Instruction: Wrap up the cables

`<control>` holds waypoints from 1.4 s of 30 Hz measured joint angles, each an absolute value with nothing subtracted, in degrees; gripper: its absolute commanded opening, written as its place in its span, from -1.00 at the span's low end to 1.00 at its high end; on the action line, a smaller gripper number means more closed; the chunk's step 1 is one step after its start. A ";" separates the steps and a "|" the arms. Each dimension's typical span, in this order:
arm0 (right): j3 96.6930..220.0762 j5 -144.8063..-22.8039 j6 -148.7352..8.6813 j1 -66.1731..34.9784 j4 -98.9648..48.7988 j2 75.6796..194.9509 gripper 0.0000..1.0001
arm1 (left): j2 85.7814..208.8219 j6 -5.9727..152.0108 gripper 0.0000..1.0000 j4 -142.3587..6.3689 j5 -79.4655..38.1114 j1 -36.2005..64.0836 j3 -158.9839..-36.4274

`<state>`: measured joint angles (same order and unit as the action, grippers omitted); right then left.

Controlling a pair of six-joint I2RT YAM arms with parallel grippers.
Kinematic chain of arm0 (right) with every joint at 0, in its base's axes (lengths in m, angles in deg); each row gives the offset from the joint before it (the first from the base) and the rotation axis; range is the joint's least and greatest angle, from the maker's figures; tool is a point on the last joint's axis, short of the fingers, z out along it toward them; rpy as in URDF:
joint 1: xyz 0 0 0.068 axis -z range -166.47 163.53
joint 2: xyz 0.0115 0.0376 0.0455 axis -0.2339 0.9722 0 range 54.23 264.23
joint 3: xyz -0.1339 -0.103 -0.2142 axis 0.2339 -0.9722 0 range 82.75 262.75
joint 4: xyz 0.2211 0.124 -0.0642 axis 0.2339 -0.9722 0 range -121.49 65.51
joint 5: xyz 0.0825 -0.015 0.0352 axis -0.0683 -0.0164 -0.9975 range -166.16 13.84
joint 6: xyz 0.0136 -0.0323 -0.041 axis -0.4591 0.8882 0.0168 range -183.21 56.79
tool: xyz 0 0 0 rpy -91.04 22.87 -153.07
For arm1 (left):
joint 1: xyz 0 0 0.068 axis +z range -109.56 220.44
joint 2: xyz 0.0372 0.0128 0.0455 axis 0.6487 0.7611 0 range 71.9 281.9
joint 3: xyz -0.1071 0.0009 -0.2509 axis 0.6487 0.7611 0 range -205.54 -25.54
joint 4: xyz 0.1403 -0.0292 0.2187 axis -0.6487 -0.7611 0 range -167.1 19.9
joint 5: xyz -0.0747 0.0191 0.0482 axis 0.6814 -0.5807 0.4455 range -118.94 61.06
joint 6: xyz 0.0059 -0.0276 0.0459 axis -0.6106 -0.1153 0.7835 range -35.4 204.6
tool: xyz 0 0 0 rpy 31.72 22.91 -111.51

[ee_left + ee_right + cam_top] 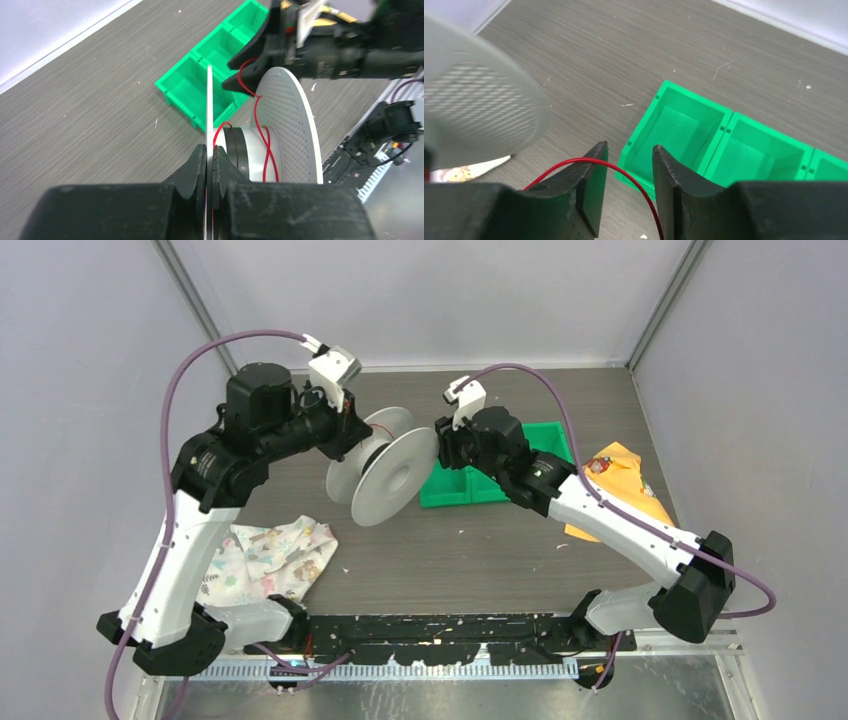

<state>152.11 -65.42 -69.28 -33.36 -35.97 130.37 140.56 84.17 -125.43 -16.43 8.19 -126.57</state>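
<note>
A white spool (385, 475) is held off the table, tilted, between the two arms. My left gripper (210, 150) is shut on the edge of the spool's thin near flange (209, 100). A thin red cable (257, 107) crosses the spool's hub in loose turns and runs up to my right gripper (240, 72). In the right wrist view the right gripper (630, 150) stands open, and the red cable (624, 172) arcs loosely over its left finger and down through the gap. The spool's perforated flange (474, 115) is blurred at the left.
A row of green bins (470, 485) sits on the table under and behind the right gripper. A patterned cloth (270, 555) lies front left and a yellow cloth (625, 480) at the right. Walls close in both sides.
</note>
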 measured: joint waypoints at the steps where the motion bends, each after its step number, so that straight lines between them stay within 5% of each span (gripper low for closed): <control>1: 151.87 -65.71 -69.91 -33.19 -35.97 130.72 0.01 | 140.14 83.58 -0.99 -125.43 -16.08 8.19 -126.92; 36: 137.25 -75.56 -87.40 -30.63 -28.19 126.59 0.17 | 137.94 67.89 -0.99 -118.33 -24.40 11.91 -127.73; 42: 136.18 -77.84 -87.79 -29.82 -24.76 122.42 0.34 | 138.09 65.97 -0.99 -117.95 -23.55 14.20 -127.73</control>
<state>136.18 -77.84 -87.79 -29.82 -24.76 122.42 138.09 65.97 -117.95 -23.55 14.20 -127.73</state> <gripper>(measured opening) 0.644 0.033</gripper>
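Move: The loose end of the red cable is right at the right hand's part-open fingers, within a couple of centimetres of them. The spool it comes from is about 9 cm left of that hand, 6 cm back and 4 cm above it, and the green tray is some 7 cm ahead, 13 cm right and 15 cm below. From the left hand, which still pinches the spool's rim, the spool's middle is 3 cm right and 8 cm below, and the cable end is 7 cm ahead, 8 cm right and 13 cm below. Down about 8 cm goes the right hand, easing back 3 cm and tipping its fingers lower as they open wider and come clear of the red cable; then it climbs back 5 cm, rolling its left side up. The left hand keeps its pinch on the spool's rim and lifts it some 5 cm, drawing back briefly before going forward and left, while turning counter-clockwise and rolling its left side down. ##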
